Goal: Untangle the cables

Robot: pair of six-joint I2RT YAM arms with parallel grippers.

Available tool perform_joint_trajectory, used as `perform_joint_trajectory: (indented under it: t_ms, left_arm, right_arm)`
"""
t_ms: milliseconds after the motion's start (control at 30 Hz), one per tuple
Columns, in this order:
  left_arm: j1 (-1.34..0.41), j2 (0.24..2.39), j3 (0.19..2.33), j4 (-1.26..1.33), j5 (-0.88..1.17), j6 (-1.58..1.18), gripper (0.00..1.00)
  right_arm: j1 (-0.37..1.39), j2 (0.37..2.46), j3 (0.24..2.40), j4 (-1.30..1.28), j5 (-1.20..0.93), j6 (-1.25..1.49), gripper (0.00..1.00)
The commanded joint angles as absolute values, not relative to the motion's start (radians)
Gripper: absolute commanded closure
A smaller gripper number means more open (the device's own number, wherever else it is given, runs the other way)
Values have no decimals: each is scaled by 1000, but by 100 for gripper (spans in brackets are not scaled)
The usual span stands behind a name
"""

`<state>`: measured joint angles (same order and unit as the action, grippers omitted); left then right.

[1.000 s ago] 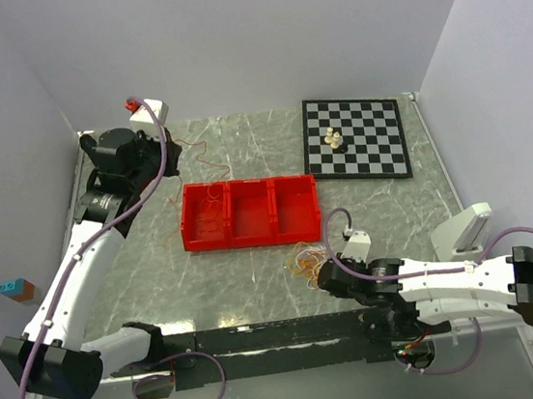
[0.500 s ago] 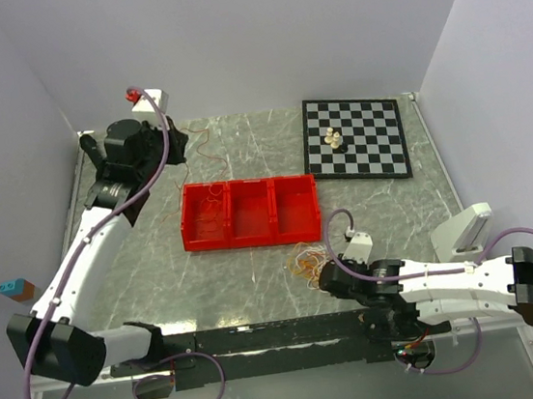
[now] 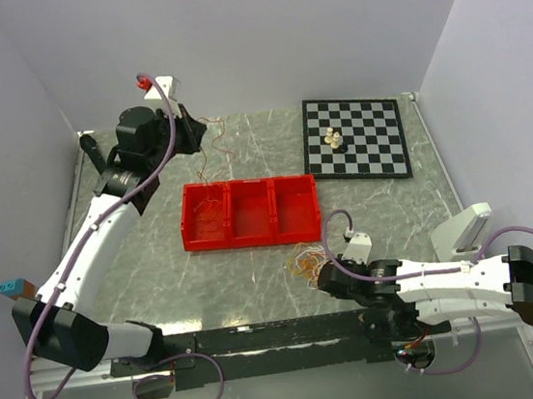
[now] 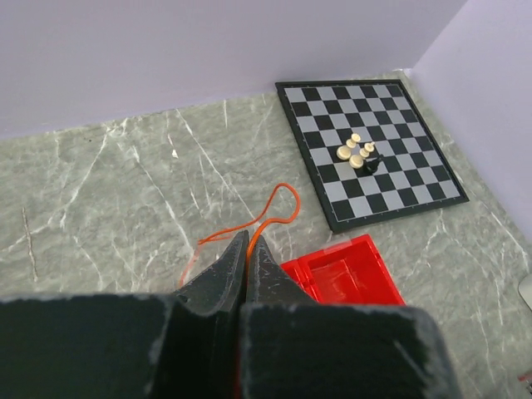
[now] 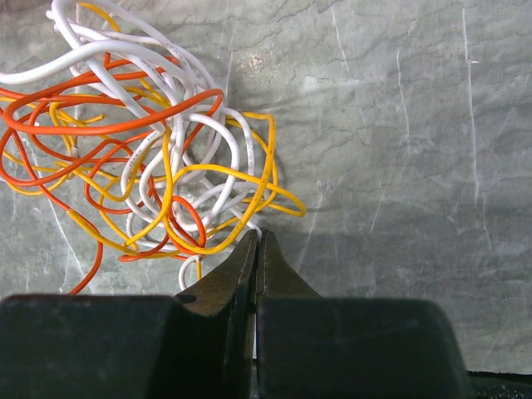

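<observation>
A loose tangle of cables (image 3: 303, 258) in orange, yellow and white lies on the marble table (image 3: 256, 269) in front of the red tray. It fills the upper left of the right wrist view (image 5: 166, 166). My right gripper (image 3: 323, 275) (image 5: 256, 234) sits at the tangle's near edge. It is shut on a white cable that runs into its tips. My left gripper (image 3: 198, 130) (image 4: 248, 237) is raised at the back left, shut on a single orange cable (image 4: 278, 204). That cable hangs down toward the tray (image 3: 205, 158).
A red three-compartment tray (image 3: 252, 241) (image 4: 349, 274) sits mid-table, with thin cables (image 3: 207, 207) in its left bin. A chessboard (image 3: 377, 147) (image 4: 391, 158) with a few pieces (image 3: 334, 139) lies back right. A white object (image 3: 463, 227) stands at the right.
My left arm has swung to the right along the back wall and risen, carrying the orange cable with it. The right arm and the tangle have stayed put.
</observation>
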<state>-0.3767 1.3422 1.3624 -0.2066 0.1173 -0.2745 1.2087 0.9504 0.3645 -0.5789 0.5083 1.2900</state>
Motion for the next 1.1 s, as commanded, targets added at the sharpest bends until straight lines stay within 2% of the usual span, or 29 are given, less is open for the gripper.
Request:
perform_joint_trajectory:
  t_ms: [0,333,500,533,667,767,867,1067]
  left_arm:
    - [-376,1351,1336,-169,83,-268,99]
    - [-327,1302,1129,-118,32,-209,99]
    - [-325,1269,1147,-144,78,-209,99]
    - [-324,1264,1163,-155,87,-209,99]
    - [-325,1244,1248,-215,146,-190,99]
    - [-325,1221,1296,-248,208,-154,99]
    - [-325,1195,1312,-281,258,-95,99]
    - [-325,1160,1325,-357,376,30,99]
  right_arm:
    - [1216,959,373,-564,509,1307,100]
    - [1216,953,367,-566,502,1312,100]
    - [1218,951,406,-536,494,1224,100]
    - [1219,945,423,-531,497,1191,94]
    - [1232,873,491,-519,523,1048,47]
    - [1232,787,544,-511,548,944,29]
    - [1230,730,623,-497,566,832,18]
    - [1168,805,811,-460,603,680,18]
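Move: The cable tangle lies on the table about 4 cm ahead of the right hand and 3 cm to its left, with a white strand between the shut fingertips. From that hand the red tray is some 16 cm ahead and 13 left. From the left hand, holding an orange cable high up, the tangle lies roughly 25 cm back, 14 right and 34 below; the tray is 13 back, 4 right and 33 below. Left hand dips its orange cable 11 cm and lifts again; right opens, releases the tangle, rises 17 cm. ##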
